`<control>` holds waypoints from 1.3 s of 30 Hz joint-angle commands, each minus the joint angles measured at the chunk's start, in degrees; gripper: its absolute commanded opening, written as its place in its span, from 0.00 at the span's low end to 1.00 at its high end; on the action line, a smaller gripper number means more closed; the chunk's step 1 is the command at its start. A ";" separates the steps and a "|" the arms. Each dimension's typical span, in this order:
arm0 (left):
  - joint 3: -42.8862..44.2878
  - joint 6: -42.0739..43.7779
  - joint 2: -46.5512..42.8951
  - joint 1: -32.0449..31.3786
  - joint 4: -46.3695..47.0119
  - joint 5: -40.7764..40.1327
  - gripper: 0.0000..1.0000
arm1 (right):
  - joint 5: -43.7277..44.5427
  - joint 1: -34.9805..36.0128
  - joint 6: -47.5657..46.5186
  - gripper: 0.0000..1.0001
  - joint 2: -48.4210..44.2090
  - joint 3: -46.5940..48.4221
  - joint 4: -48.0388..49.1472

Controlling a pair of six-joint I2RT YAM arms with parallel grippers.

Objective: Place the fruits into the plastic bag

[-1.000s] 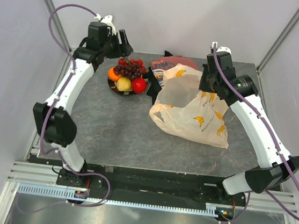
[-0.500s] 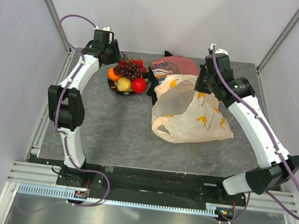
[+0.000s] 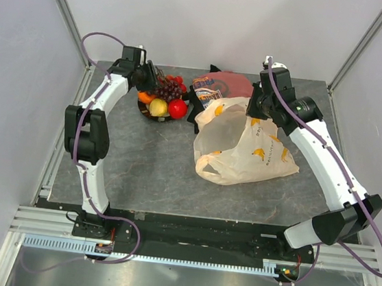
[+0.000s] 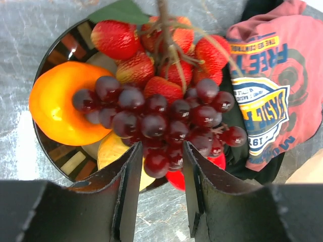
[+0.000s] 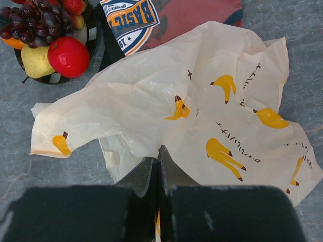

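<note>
The fruits lie on a dark plate (image 3: pixel 141 110): a red apple (image 3: pixel 177 108), an orange (image 3: pixel 144 97), a yellow pear (image 3: pixel 158 107), dark grapes (image 3: pixel 167 89) and strawberries (image 3: pixel 175 80). My left gripper (image 3: pixel 152 78) is open right at the plate. In the left wrist view its gripper (image 4: pixel 161 160) straddles the lowest grapes (image 4: pixel 156 113) of the bunch, with the orange (image 4: pixel 55 106) to the left. My right gripper (image 3: pixel 253 109) is shut on the top edge of the plastic bag (image 3: pixel 245 149) and holds it up. The right wrist view shows that gripper (image 5: pixel 160 151) pinching the bag (image 5: pixel 202 101).
A red-and-black printed cloth (image 3: pixel 215 85) lies between the plate and the bag, touching both; it also shows in the left wrist view (image 4: pixel 272 85). The table's back edge and rear wall stand just behind the plate.
My left arm has lowered its gripper onto the grapes. My right gripper has barely moved.
</note>
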 commanded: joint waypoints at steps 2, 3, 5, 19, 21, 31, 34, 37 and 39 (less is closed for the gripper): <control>-0.54 -3.05 0.56 0.70 3.06 1.63 0.43 | -0.50 -0.57 -0.29 0.00 0.42 2.69 1.57; -0.45 -3.22 0.91 0.71 2.97 1.89 0.42 | -0.41 -0.57 -0.29 0.00 0.51 2.78 1.57; -0.88 -3.66 1.00 0.79 3.06 1.72 0.41 | -0.67 -0.57 -0.47 0.00 0.68 2.87 1.57; -2.65 -4.98 0.03 0.88 3.67 2.16 0.35 | -1.47 -0.92 -0.29 0.00 0.95 2.78 1.66; -2.56 -5.07 0.03 0.88 3.68 2.33 0.34 | -1.38 -0.92 -0.29 0.00 0.95 2.78 1.66; -2.64 -5.69 -0.32 1.06 3.94 3.21 0.19 | -1.47 -0.92 -0.12 0.00 0.77 2.60 1.83; -2.82 -5.69 -0.76 1.14 3.94 3.39 0.14 | -1.38 -0.92 -0.12 0.00 0.77 2.43 1.83; -2.82 -5.69 -1.11 1.14 3.94 3.82 0.10 | -1.38 -0.92 -0.12 0.00 0.68 2.52 1.92; -2.73 -5.60 -1.28 1.14 4.11 4.44 0.06 | -1.29 -0.92 -0.12 0.00 0.51 2.43 1.92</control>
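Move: The grape bunch lies right under the left fingertips, its middle about 2 cm ahead and 3 cm below. Around it in the bowl, from that hand: the strawberries some 7 cm ahead, the orange level and about 7 cm left, the pear roughly 3 cm back and 3 cm left, the apple about 4 cm back and 5 cm right. From the right hand, the grapes lie some 29 cm left, 18 cm ahead and 17 cm lower. Down by about 1.5 cm onto the near part of the grape bunch, tilting only slightly, the left hand settles, then stays while its half-open fingers draw nearly shut and pinch the grapes between their tips, the grip effort rising as they narrow. The right hand keeps its hold on the bag's rim, holding it up almost motionless. ##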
